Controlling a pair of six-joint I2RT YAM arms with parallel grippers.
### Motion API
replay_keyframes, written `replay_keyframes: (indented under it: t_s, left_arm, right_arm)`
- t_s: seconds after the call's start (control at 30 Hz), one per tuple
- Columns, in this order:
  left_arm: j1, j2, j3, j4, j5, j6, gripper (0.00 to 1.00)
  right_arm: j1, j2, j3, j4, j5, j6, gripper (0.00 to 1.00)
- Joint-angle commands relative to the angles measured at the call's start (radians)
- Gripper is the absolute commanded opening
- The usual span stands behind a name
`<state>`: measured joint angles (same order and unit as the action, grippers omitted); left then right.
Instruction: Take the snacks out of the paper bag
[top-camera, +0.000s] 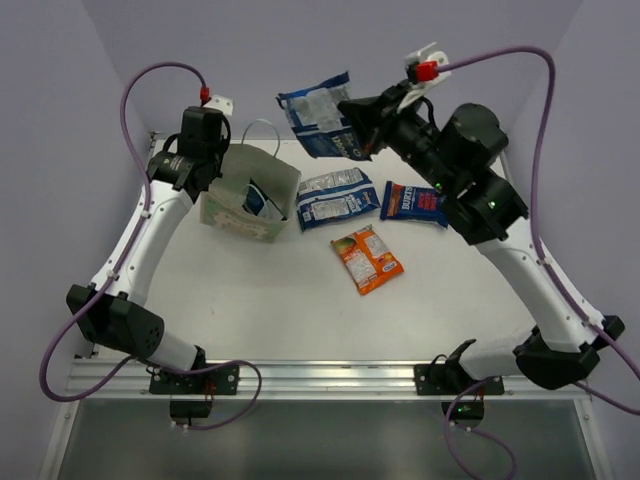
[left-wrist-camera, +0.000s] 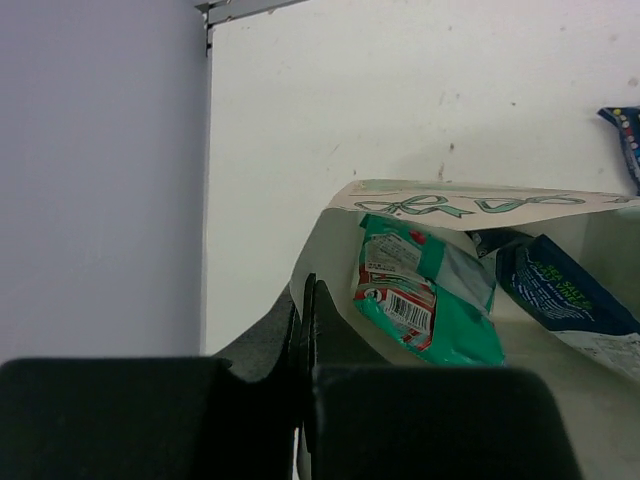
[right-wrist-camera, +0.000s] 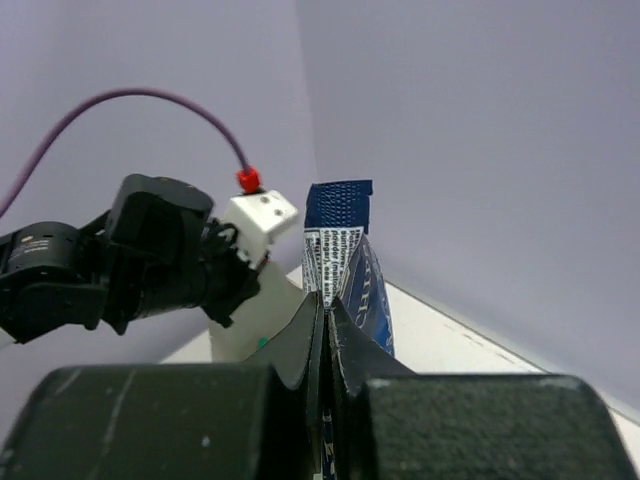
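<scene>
The pale green paper bag stands at the table's back left. My left gripper is shut on its left wall. In the left wrist view the thin bag wall runs between the closed fingers of the left gripper. Inside the paper bag lie a teal-green packet and a dark blue packet. My right gripper is shut on a blue-and-white packet, held in the air right of and behind the bag. That same packet sticks up from the right gripper.
Three snack packets lie on the white table right of the bag: a blue-and-white one, a blue one with a red patch and an orange one. Purple walls enclose the back and sides. Cables loop over both arms.
</scene>
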<state>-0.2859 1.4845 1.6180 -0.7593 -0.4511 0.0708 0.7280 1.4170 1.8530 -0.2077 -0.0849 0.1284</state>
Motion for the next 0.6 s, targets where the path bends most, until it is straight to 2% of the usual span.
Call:
replay_keyframes:
  t_s: [0.0,0.1,0.17,0.3,0.33,0.43,0.57]
  left_arm:
    - [0.025,0.029,0.074,0.072,-0.093,0.014,0.00]
    - [0.031,0.054,0.108,0.086,-0.106,0.023,0.00]
    - [0.033,0.063,0.118,0.101,-0.112,0.032,0.00]
    - [0.047,0.072,0.129,0.149,-0.138,0.092,0.00]
    - [0.047,0.071,0.125,0.179,-0.136,0.106,0.00]
    - [0.048,0.060,0.112,0.231,-0.091,0.158,0.00]
    - [0.048,0.034,0.089,0.261,0.014,0.230,0.00]
  right_arm:
    - [-0.048,-0.108,-0.145,-0.015,0.163,0.059,0.00]
    - [-0.071,-0.202,-0.266,-0.073,0.220,0.073,0.00]
    - [-0.073,-0.236,-0.363,-0.125,0.195,0.094,0.00]
    - [-0.070,-0.283,-0.533,-0.156,-0.010,0.169,0.00]
    - [-0.059,-0.282,-0.566,-0.150,-0.139,0.209,0.00]
    - [0.019,-0.267,-0.670,-0.078,-0.310,0.246,0.00]
    - [0.037,-0.222,-0.837,0.146,-0.481,0.382,0.00]
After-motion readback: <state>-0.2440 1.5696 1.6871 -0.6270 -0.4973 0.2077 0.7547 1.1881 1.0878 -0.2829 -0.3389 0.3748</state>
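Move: The right hand already holds a blue-and-white snack pack high up. The bare table it is taken to lies about 54 cm below it, 8 cm back and 9 cm to its left. The orange pack lies some 7 cm ahead and 4 cm right of that hand, the flat blue-and-white pack 28 cm ahead and 4 cm left. The left hand has the paper bag's rim, the bag's middle about 5 cm ahead, 10 cm right and 15 cm below; that bare spot lies 26 cm right of it and 18 cm back. Still pinching the snack pack by its edge, the right hand drops fast, about 28 cm, towards the bare table beside the orange pack; it swings right first, then back left, drawing towards its base late on while the fingers tip down some 40 degrees. The left hand keeps its pinch on the paper bag's rim and shifts it about 4 cm forward, somewhat left, and up after a small dip. ##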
